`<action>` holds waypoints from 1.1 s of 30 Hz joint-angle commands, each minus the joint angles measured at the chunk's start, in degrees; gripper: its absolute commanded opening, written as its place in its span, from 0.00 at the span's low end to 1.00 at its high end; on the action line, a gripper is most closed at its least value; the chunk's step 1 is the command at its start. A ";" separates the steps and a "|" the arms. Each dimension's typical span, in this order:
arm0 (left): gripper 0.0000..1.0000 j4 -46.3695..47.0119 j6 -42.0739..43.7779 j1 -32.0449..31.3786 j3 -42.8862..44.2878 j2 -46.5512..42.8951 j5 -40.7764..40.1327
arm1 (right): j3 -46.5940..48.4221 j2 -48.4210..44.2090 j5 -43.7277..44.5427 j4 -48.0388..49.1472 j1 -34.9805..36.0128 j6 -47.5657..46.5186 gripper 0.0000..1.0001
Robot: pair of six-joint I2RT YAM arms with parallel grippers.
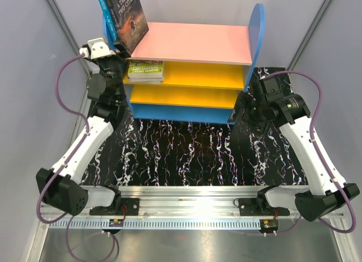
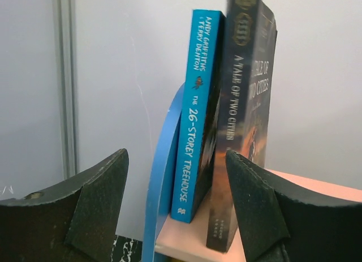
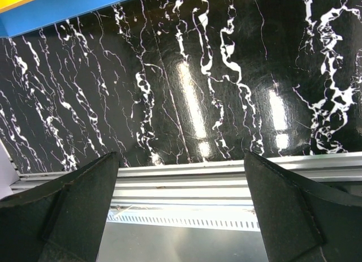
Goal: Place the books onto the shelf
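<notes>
The shelf (image 1: 198,41) stands at the back of the table, pink board on top. Two of the books stand on that board at its left end: a blue "26-Storey Treehouse" (image 1: 108,13) (image 2: 195,115) and a dark "A Tale of Two Cities" (image 1: 129,18) (image 2: 249,86). More books (image 1: 146,71) lie flat in a stack on the upper yellow board. My left gripper (image 1: 115,48) (image 2: 176,151) is open just in front of the standing pair, holding nothing. Well above the table by the shelf's right side, my right gripper (image 1: 244,110) (image 3: 181,154) is open and empty.
A black marbled mat (image 1: 186,154) covers the table in front of the shelf. An aluminium rail (image 1: 192,194) runs along the near edge. The shelf's blue side panel (image 2: 161,177) rises left of the blue book. Grey walls close in both sides.
</notes>
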 commanded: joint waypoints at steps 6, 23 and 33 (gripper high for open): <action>0.72 -11.11 -6.17 0.45 -1.72 -8.73 -1.33 | -2.62 -3.23 -2.07 4.43 -0.38 0.83 1.00; 0.99 -44.41 -20.58 0.28 -9.27 -29.29 -0.89 | -2.97 -11.22 -4.70 6.19 -0.38 -2.77 1.00; 0.99 -64.73 -24.46 0.28 -19.63 -42.63 -3.52 | -7.78 -29.65 -7.43 15.07 -0.38 -0.68 1.00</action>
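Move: The left hand, already let go, has the Tale of Two Cities book standing on the pink top board about 9 cm ahead, 4 cm to its right and 4 cm higher. The blue Treehouse book stands beside it, some 11 cm ahead of the hand, hardly 1 cm left and 3 cm higher; the lying book stack is 8 cm ahead, 7 cm right and 12 cm below. From the right hand, Two Cities is roughly 26 cm ahead, 39 cm left, 29 cm up. The left hand backs away from the standing books, at first nearly level and then sinking fast in front of the shelf, about 15 cm back and 14 cm down with a drift to its left, while the wrist tips fingers-down and the part-open fingers spread fully. The empty right hand, open throughout, barely stirs at first, then lifts some 9 cm and draws back towards its base, its fingers tilting up. ##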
